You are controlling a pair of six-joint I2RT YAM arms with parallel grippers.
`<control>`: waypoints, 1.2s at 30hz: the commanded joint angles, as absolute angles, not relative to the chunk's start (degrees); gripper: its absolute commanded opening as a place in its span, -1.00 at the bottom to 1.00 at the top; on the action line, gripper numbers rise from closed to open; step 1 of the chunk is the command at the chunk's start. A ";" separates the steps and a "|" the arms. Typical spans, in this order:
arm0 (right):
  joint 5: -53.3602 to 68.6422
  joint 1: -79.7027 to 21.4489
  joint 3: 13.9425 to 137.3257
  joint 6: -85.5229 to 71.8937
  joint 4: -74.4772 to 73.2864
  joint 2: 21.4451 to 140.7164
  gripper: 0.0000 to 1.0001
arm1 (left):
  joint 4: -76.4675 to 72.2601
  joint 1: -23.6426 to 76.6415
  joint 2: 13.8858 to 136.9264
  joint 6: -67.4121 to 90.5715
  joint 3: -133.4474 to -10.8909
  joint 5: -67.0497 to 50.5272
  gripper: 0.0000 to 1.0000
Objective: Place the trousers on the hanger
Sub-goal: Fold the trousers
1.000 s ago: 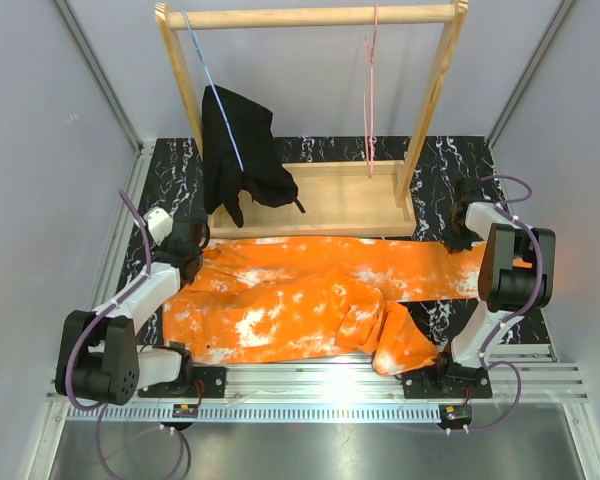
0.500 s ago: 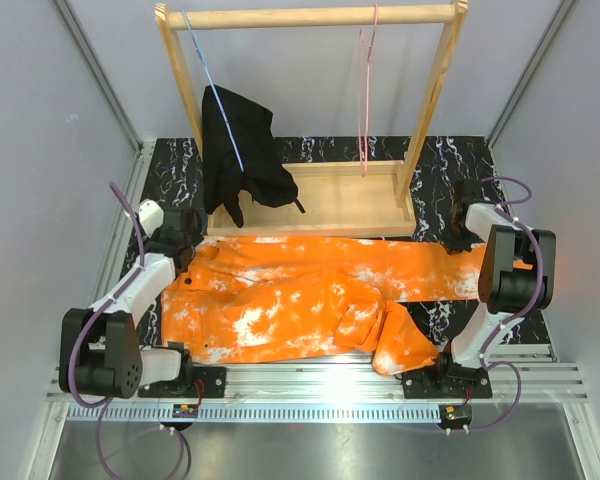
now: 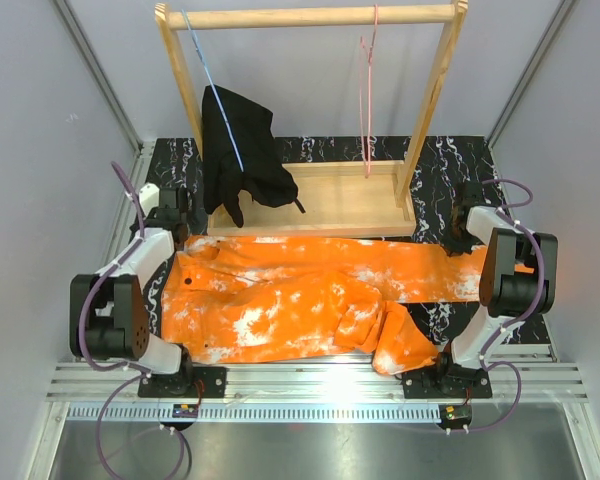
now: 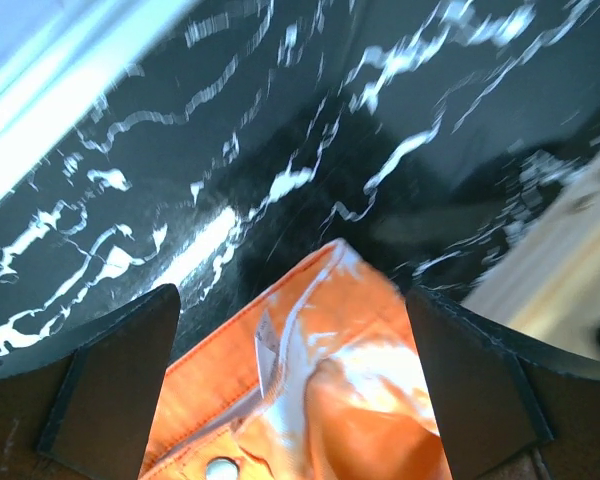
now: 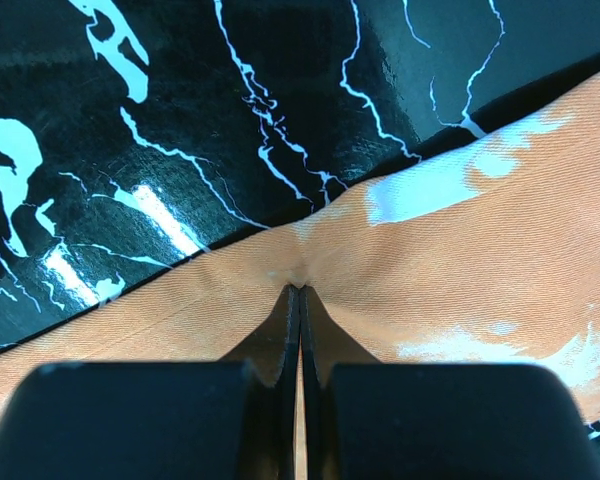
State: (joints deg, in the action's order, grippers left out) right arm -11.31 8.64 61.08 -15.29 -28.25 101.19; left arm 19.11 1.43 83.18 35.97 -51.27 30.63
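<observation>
The orange trousers with white blotches lie flat across the black marbled mat, waist to the left and legs to the right. My left gripper hovers open over the waist's far corner; the left wrist view shows the waistband and a snap button between the spread fingers, untouched. At the far right my right gripper is shut, pinching a fold of the trouser leg at its fingertips. The pink hanger hangs bare from the wooden rail.
A wooden rack with a flat base board stands behind the trousers. A black garment hangs from a light-blue hanger at the rack's left end. Grey walls close in both sides.
My left gripper has opened and let go of the waist, then drawn back toward the far left. The waist corner is still rumpled. The right arm has not moved.
</observation>
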 commanded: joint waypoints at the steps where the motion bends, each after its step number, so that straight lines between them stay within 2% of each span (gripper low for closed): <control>1: -9.84 8.79 60.38 -15.29 -28.74 98.96 -0.97 | 18.63 0.70 85.25 33.66 -53.52 24.45 0.98; 13: -9.58 8.79 60.21 -15.38 -28.83 98.35 -0.97 | 20.30 0.79 92.19 34.72 -52.12 18.81 0.96; 16: -9.41 8.79 60.03 -15.29 -28.65 98.17 -0.97 | 20.22 0.79 93.95 34.80 -52.38 17.41 0.87; 17: -9.49 8.79 60.03 -15.38 -28.65 98.09 -0.97 | 20.13 0.79 94.56 34.89 -52.38 17.14 0.79; 20: -9.49 8.79 59.94 -15.38 -28.65 98.00 -0.96 | 20.47 0.70 96.06 34.81 -52.82 16.44 0.29; 21: -9.49 8.79 59.94 -15.38 -28.65 98.09 -0.97 | 20.65 0.70 96.41 34.80 -53.00 16.35 0.07; 22: -9.49 8.88 59.85 -15.38 -28.65 98.09 -0.97 | 20.83 0.70 96.68 34.89 -53.17 16.26 -0.55; 24: -9.49 8.79 59.77 -15.47 -28.65 97.91 -0.97 | 21.44 0.70 96.94 35.16 -53.52 16.61 -0.93; 25: -9.49 8.79 59.68 -15.47 -28.57 97.91 -0.96 | 21.71 0.70 96.68 35.24 -53.61 17.13 -1.00; 36: -9.23 6.86 60.91 -15.64 -28.83 100.37 -0.97 | 30.32 -3.86 92.20 31.21 -63.54 18.55 -1.00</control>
State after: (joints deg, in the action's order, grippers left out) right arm -8.97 8.01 60.05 -15.46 -28.21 100.20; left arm 27.90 -0.93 95.31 34.39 -58.19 16.12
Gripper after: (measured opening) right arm 0.015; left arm 0.050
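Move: The trousers' far-left waistband corner lies about 8 cm below the open left hand, some 4 cm to its right and 1 cm nearer the base. The wooden rack's near-left base corner is roughly 3 cm ahead and 10 cm right of the hand; the table's left rail runs level with it, about 14 cm left. The right hand's shut fingers already sit on a leg patch 1 cm below; the waistband corner is about 70 cm left and 1 cm ahead of it. The left fingers shut on the trousers' waistband corner and pinch it, after the hand sinks about 7 cm and slides nearly 4 cm right, its fingers tipping some 20 degrees steeper; it then starts lifting, up 2 cm and slightly left. The right hand keeps its closed fingertips on the leg, drifting about 1 cm left. ##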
